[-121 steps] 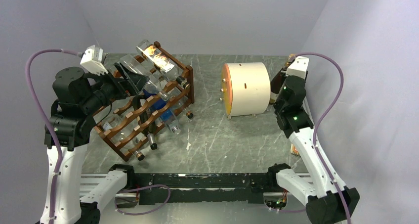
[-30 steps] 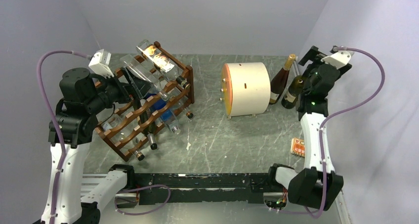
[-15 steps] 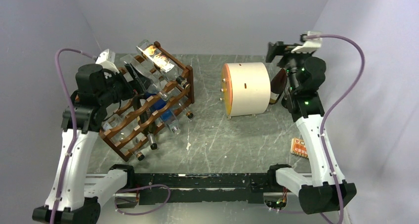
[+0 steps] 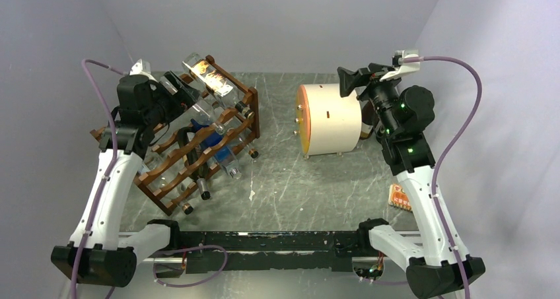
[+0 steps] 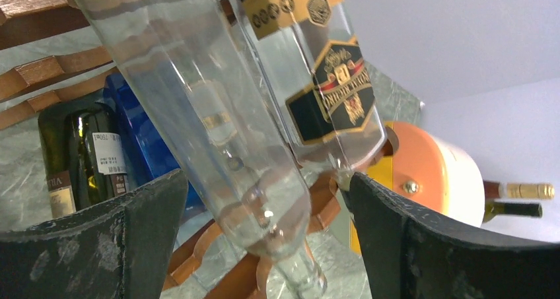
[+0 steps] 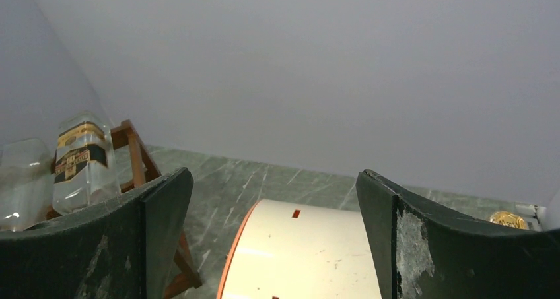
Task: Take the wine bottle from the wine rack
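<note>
The reddish-brown wine rack (image 4: 177, 162) stands tilted at the left and holds several bottles. My left gripper (image 4: 179, 93) is at its top tier. In the left wrist view the left gripper (image 5: 264, 183) is open, its fingers on either side of a clear glass bottle (image 5: 224, 134), with a gap on both sides. A clear bottle with a black and gold label (image 5: 323, 81) lies beside it. Lower in the rack lie a dark green wine bottle (image 5: 69, 160) and a blue bottle (image 5: 142, 131). My right gripper (image 4: 349, 81) hangs open and empty above the cream drum (image 4: 333, 117).
The cream drum (image 6: 310, 253), orange at one end, lies on its side at mid-table. Two dark wine bottles (image 5: 518, 200) are beyond it by the right wall. A small orange packet (image 4: 399, 195) lies near the right arm. Grey walls close in on three sides.
The left arm has pushed in to the rack's top tier, bringing its jaws round the clear bottle and narrowing them slightly. The right arm has swung left from the standing bottles to above the drum.
</note>
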`<state>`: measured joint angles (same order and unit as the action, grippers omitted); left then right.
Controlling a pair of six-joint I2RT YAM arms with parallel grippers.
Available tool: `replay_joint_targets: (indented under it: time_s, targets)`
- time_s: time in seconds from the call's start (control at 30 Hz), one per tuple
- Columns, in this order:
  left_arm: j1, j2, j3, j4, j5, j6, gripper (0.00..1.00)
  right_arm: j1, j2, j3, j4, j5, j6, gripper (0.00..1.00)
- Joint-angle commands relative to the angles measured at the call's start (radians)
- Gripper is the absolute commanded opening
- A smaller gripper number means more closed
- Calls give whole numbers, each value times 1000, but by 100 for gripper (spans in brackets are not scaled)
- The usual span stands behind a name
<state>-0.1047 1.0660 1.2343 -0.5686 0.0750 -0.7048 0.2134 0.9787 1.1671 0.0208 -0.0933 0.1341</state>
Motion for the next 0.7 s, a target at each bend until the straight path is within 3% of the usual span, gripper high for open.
replay_joint_targets:
  time_s: [0.0, 0.17, 0.37, 0.5, 0.67]
  targets:
    - [45, 37, -37, 117, 43, -78, 95, 15, -20, 31, -78, -40, 6, 100]
    - [75, 60, -82, 160, 62, -106, 95, 19, -90, -51, -1, -30, 87, 100]
    - [113, 84, -129, 222, 104, -112, 95, 20, -79, -20, -139, 284, 364, 100]
    - [151, 104, -161, 289, 198, -136, 95, 21, -71, -2, -177, 287, 402, 100]
    - [167, 115, -206, 390, 265, -172, 95, 21, -124, -40, -102, 60, 257, 100]
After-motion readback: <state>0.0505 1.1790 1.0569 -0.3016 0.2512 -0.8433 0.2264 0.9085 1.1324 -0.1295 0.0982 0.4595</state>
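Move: The clear bottle on the rack's top tier has its middle about 4 cm ahead of the left hand, 1 cm to its left and 8 cm below. The labelled bottle beside it is some 10 cm ahead, 7 cm right and 7 cm below; the blue bottle one tier down is roughly level fore and aft, 1 cm right and 17 cm below. From the right hand the clear bottle lies about 50 cm left, 3 cm ahead and 21 cm lower. No grip yet: the left hand sinks and reaches forward onto the clear bottle, about 5 cm each way and a little to its left, rolling some 10 degrees left side down, its open fingers lining up on either side of the glass body. The empty right hand, still open, eases back 2 cm, then shifts about 3 cm right and down while rolling nearly 20 degrees left side up and tipping down. ##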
